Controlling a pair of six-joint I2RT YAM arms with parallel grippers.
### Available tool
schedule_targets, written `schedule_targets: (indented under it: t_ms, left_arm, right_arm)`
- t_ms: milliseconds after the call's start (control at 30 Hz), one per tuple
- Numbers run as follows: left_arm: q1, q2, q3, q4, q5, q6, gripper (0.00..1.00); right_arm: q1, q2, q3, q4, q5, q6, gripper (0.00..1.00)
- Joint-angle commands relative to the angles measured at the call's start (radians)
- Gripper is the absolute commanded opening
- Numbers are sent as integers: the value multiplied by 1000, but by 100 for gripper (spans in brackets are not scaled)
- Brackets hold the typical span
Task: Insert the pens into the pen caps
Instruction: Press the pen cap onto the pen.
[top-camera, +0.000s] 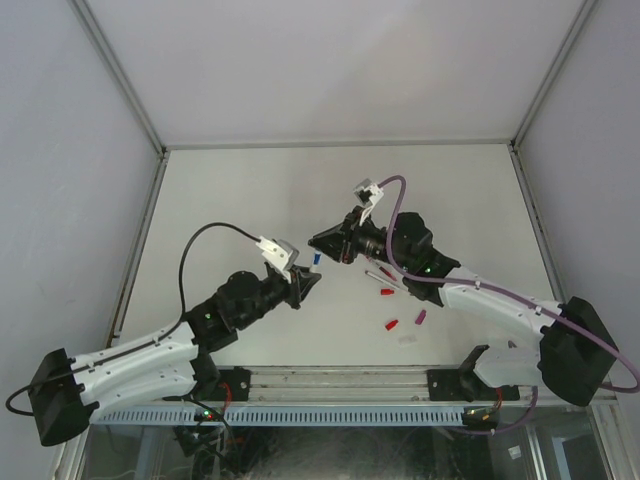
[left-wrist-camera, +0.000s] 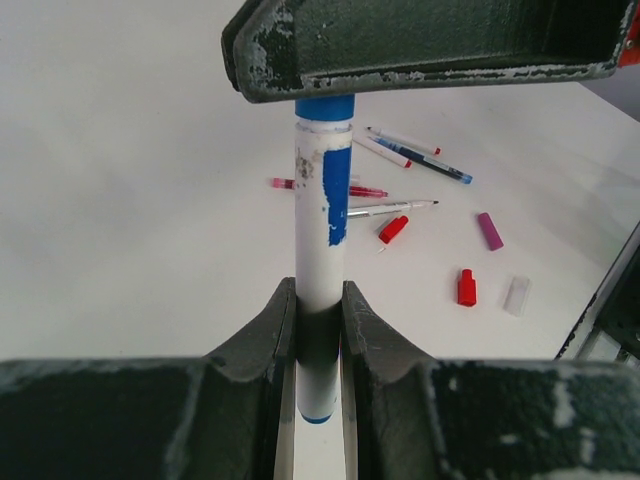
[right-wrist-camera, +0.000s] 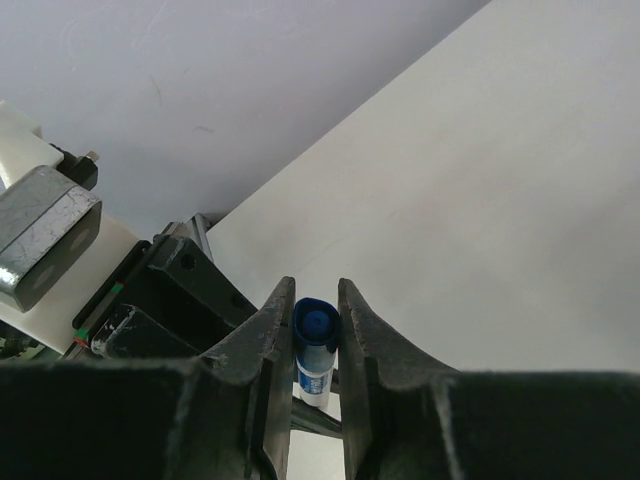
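Note:
A white pen with blue markings is clamped by its barrel in my left gripper, held well above the table. Its far end carries a blue pen cap, and my right gripper is shut on that cap from the opposite side. In the top view the two grippers, left and right, meet tip to tip with the blue pen between them. Several more pens lie loose on the table, with red caps and a magenta cap.
A clear cap lies beside the red one. In the top view the loose pens lie mid-table by the right gripper, and a red cap and a magenta cap lie in the open, nearer the table's front rail.

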Motion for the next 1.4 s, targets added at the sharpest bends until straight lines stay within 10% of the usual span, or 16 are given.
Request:
schedule_targets:
  t_ms: [0, 1367]
  left_arm:
    - [13, -50, 6, 202, -83, -14, 0]
    - [13, -97, 2, 196, -58, -45, 0]
  right_arm:
    - [81, -5, -43, -76, -92, -38, 0]
    - [319, 127, -220, 12, 139, -21, 0]
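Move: My left fingers already grip the blue-and-white pen low down. The blue cap in my right fingers sits about 6 cm above my left hand, 3 cm ahead and 1 cm right, already over the pen's tip. From my right hand, the pen's middle is some 3 cm below, 2 cm back, 1 cm left. On the table, 18 cm below my left hand, a white pen lies 18 cm right, 4 ahead; a red cap 18 right, 2 ahead. I keep the cap on the pen's top and bear down with my right hand, first easing back and left, then sinking; it covers about 5.5 cm down and 3 cm each back and left. My left hand gives way with it, sinking as far, drifting some 2 cm back and left and tipping its fingers down about 10 degrees. Both grips stay shut. ##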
